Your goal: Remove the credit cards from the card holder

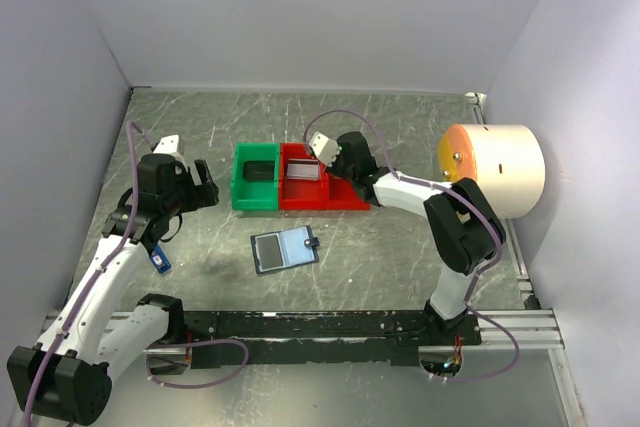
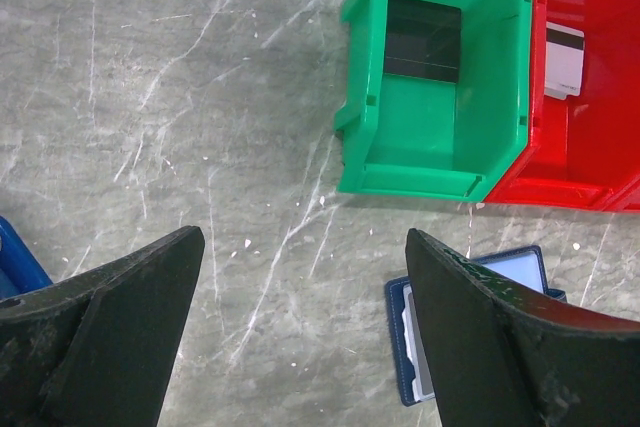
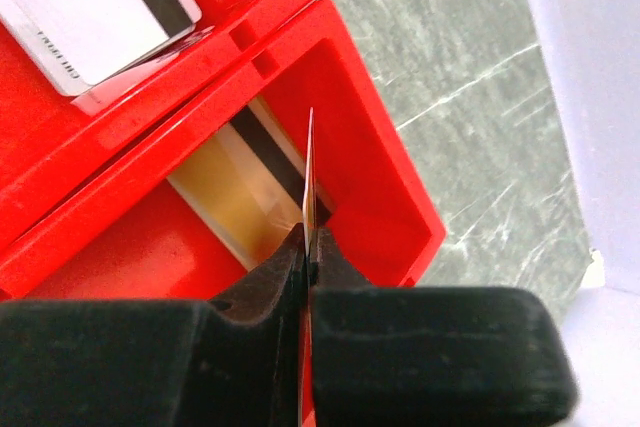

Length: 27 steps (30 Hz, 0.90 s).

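Observation:
The card holder [image 1: 285, 250] lies open on the table, dark navy with a pale inside; in the left wrist view its corner [image 2: 404, 347] shows behind my right-hand finger. My left gripper [image 2: 305, 237] hangs open over bare table to the left of the holder, holding nothing. My right gripper [image 3: 308, 242] is shut on a thin credit card [image 3: 309, 167], seen edge-on above a red bin [image 3: 400, 207]. A tan card [image 3: 235, 197] lies in that bin. In the neighbouring red bin [image 2: 590, 137] lies a silvery card [image 2: 563, 57], and in the green bin [image 2: 400, 162] a dark card [image 2: 422, 39].
The three bins stand in a row behind the holder [image 1: 300, 179]. A large cream cylinder with an orange face [image 1: 495, 167] stands at the right. A small bright-blue thing lies on the table by my left arm. Pale walls close the table on three sides.

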Each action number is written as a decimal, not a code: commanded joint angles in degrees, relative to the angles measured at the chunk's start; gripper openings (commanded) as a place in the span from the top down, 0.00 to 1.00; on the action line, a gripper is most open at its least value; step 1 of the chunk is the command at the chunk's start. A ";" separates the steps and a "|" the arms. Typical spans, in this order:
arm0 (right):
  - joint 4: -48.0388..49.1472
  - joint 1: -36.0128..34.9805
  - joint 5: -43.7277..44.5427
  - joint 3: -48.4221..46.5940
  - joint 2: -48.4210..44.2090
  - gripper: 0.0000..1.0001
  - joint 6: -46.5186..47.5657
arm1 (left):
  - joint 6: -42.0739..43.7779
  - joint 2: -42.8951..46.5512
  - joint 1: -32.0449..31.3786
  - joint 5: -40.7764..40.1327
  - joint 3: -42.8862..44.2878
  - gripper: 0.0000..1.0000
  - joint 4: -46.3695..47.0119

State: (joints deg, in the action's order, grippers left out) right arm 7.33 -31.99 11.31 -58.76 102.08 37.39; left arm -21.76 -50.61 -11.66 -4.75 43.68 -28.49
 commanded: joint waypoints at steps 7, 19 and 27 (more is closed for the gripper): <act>7.17 0.22 -1.45 1.09 2.10 1.00 9.50 | 1.02 0.32 0.32 -0.06 0.63 0.08 1.65; 4.21 0.17 -3.69 1.80 5.08 0.92 12.17 | 1.04 0.85 0.32 -0.24 0.49 0.08 1.58; 0.26 0.23 -5.94 2.35 2.64 0.66 12.78 | 1.02 0.32 0.32 0.55 0.47 0.08 1.64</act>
State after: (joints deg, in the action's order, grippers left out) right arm 10.74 -31.81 7.07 -56.66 106.32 49.08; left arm -21.41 -50.59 -11.66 -4.73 43.68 -28.49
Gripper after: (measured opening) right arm 0.289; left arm 0.918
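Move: My right hand still pinches a card on edge, low over the right red compartment. The card pile inside lies about 2 cm ahead, 1 cm right and 5 cm below. The white card next door is some 10 cm left and 2 cm ahead; the opened card holder is roughly 21 cm back and 13 cm left. From my idle left hand, the pile is about 32 cm right, 14 cm ahead and 14 cm below. I nudge my right hand about 1 cm forward with a slight rise, then ease back and sink it, ending some 3.5 cm lower inside the right red compartment, close by its divider. My wrist turns about 10 degrees counter-clockwise with a little roll. On the way down my fingers start parting, reach about a third open, and let go of the card over the pile. ##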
